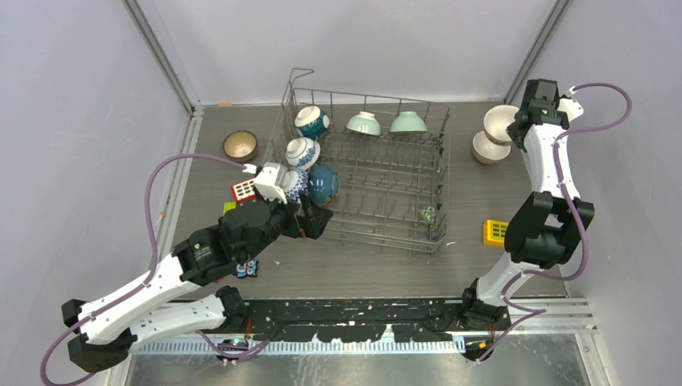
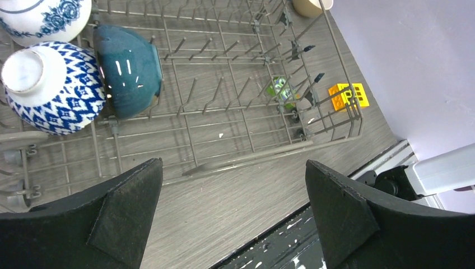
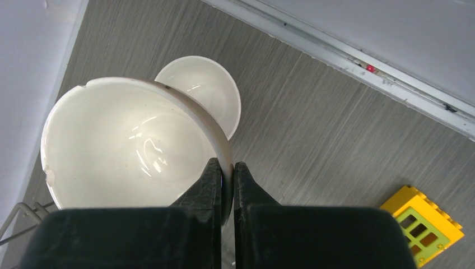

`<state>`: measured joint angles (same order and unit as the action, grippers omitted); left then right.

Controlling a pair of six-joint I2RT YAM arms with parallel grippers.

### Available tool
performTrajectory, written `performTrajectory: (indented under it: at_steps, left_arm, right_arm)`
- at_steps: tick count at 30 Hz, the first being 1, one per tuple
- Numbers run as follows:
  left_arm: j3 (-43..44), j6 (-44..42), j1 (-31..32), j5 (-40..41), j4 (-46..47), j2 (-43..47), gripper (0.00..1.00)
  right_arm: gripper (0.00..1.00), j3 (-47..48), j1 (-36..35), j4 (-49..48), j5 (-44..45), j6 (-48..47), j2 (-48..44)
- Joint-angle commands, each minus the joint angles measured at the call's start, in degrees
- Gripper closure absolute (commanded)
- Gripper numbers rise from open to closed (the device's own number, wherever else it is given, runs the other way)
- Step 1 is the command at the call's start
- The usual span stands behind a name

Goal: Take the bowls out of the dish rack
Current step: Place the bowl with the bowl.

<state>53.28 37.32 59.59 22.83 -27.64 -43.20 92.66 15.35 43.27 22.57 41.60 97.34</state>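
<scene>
The grey wire dish rack (image 1: 444, 165) stands mid-table. Its left side holds two blue-and-white bowls (image 1: 312, 121) (image 1: 302, 151), a blue diamond-patterned bowl (image 2: 56, 92) and a dark teal bowl (image 1: 323, 185) (image 2: 129, 70). Two mint bowls (image 1: 364, 123) (image 1: 408, 122) sit along the rack's back row. My left gripper (image 1: 318, 221) (image 2: 234, 163) is open and empty, hovering just outside the rack's front bar (image 2: 263, 153), near the teal bowl. My right gripper (image 1: 519, 129) (image 3: 226, 165) is shut on the rim of a cream bowl (image 1: 500, 122) (image 3: 129, 151), above and beside a second cream bowl (image 1: 487, 149) (image 3: 204, 89) on the table.
A brown-rimmed bowl (image 1: 240, 145) sits on the table left of the rack. A red block (image 1: 244, 190) lies by the left wrist and a yellow block (image 1: 496, 232) (image 3: 423, 224) lies right of the rack. A small green toy (image 1: 426, 215) (image 2: 282, 89) rests under the rack's front right corner.
</scene>
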Motion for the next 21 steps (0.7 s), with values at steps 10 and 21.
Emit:
performTrajectory:
  at_steps: [10,21]
  left_arm:
    - [-0.5,2.4,-0.1,-3.3,2.6,-1.9,0.00]
    - [-0.5,3.5,-0.1,-2.7,3.1,-3.7,0.00]
  right_arm:
    - [0.99,5.2,3.2,-9.2,-4.5,3.3,7.0]
    - [0.99,5.4,3.9,-11.3,-6.8,4.6,12.0]
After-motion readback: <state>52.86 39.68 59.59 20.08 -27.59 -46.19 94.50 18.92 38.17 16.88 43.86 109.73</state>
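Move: The right hand holds a cream bowl by its rim. The bowl it is being taken to stands on the table, its middle about 7 cm ahead, 2 cm left and 16 cm below this hand. The yellow block lies some 24 cm back from that standing bowl and level with it sideways; the nearer pale-green bowl in the rack is about 22 cm to its left and 4 cm farther out. From the left hand, the standing bowl lies roughly 32 cm ahead, 50 cm right and 24 cm below. Still pinching the cream bowl's rim in shut fingers, the right hand carries it down about 7 cm towards the bowl on the table, easing forward some 3.5 cm and slightly right as it sinks. The wrist rolls a little, under ten degrees, left side rising. The open, empty left hand drifts about 2 cm down and to the right. ##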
